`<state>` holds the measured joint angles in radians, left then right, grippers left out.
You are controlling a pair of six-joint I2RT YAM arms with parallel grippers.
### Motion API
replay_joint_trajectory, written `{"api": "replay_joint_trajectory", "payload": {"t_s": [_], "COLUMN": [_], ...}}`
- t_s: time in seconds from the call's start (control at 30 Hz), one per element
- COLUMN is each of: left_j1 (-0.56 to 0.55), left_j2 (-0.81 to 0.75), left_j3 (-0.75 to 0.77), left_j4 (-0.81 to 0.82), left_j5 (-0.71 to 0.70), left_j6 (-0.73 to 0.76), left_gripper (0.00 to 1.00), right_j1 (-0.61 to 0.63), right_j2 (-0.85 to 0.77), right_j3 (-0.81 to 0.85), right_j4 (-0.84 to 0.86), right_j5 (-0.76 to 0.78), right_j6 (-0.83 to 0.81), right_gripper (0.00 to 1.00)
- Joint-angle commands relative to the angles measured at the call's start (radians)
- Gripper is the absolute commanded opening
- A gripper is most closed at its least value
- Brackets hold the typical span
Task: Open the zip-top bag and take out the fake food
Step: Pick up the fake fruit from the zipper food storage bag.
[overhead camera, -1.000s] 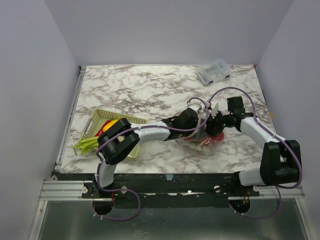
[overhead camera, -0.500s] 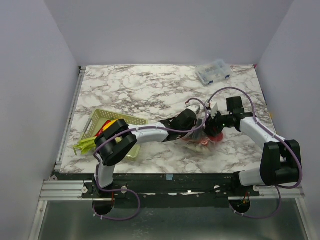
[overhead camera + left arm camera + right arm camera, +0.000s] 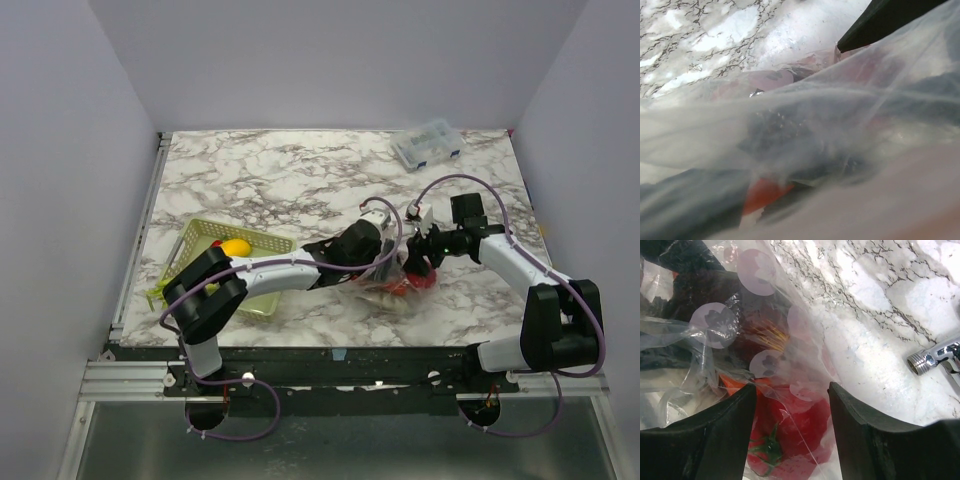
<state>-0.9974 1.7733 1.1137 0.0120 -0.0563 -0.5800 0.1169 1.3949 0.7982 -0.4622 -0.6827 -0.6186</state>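
The zip-top bag [image 3: 385,287] lies crumpled on the marble between my two grippers. My left gripper [image 3: 372,258] is pushed into it from the left; its wrist view is filled with cloudy bag film [image 3: 790,100], with an orange piece [image 3: 765,192] behind it and the fingers hidden. My right gripper [image 3: 416,258] is at the bag's right end. Its fingers [image 3: 725,430] stand apart either side of the red round fruit [image 3: 790,435] inside the bag [image 3: 715,320]. A dark maroon ball [image 3: 762,327] and an orange bit [image 3: 732,385] show behind the film. A yellow piece [image 3: 236,246] lies in the basket.
The pale green mesh basket [image 3: 195,235] stands at the left near the front edge, with pale green stalks [image 3: 165,292] sticking out over its left side. A clear compartment box [image 3: 428,144] sits at the back right. A chrome fitting [image 3: 930,357] shows at the right of the right wrist view.
My left arm has drawn back to the left, its elbow has swung off the basket and uncovered the yellow piece. The bag has shifted a little left with it. The right gripper has hardly moved.
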Motion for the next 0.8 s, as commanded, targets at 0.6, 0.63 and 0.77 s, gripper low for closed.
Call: {"api": "replay_joint_trajectory", "payload": {"t_s": [0.6,0.63,0.77], "left_j1": [-0.007,-0.007,-0.007], "left_j2": [-0.218,-0.228,-0.264], "left_j3": [-0.142,-0.149,-0.185], "left_j4": [0.042,0.042,0.043], "left_j5": [0.048,0.050,0.055], "left_j6": [0.020,0.022,0.023], "left_gripper": [0.01,0.01,0.01], "right_j1": [-0.005,-0.009,-0.024], "right_j2": [-0.080,-0.089,-0.121], "right_j3": [0.037,0.033,0.015], "right_j4": [-0.010,0.009,0.057], "right_j5": [-0.046,-0.033,0.011], "right_j6": [0.038,0.055,0.092], "right_gripper": [0.00,0.00,0.00]}}
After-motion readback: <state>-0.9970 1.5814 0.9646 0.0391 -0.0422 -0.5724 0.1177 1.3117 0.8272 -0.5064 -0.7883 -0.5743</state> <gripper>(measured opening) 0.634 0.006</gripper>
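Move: The right hand goes for the loose upper film of the zip-top bag, right at its open fingertips, about 2 cm to its left and 1 cm back. The tomato lies some 3 cm back and 5 cm below that hand, with the metal fitting roughly 10 cm ahead of it. The left hand, inside the bag, already holds the dark fruit; from it the green basket lies about 33 cm to the left and 2 cm back, 6 cm lower. The right fingers close fully and pinch the bag's film above the tomato while that hand eases back and left by about 2 cm, then keeps lifting, some 4 cm in all, and comes forward again about a centimetre at the end. Meanwhile the left hand keeps its grip on the dark fruit and draws back about 4 cm, leftward and up with a little back, towards the basket side. ##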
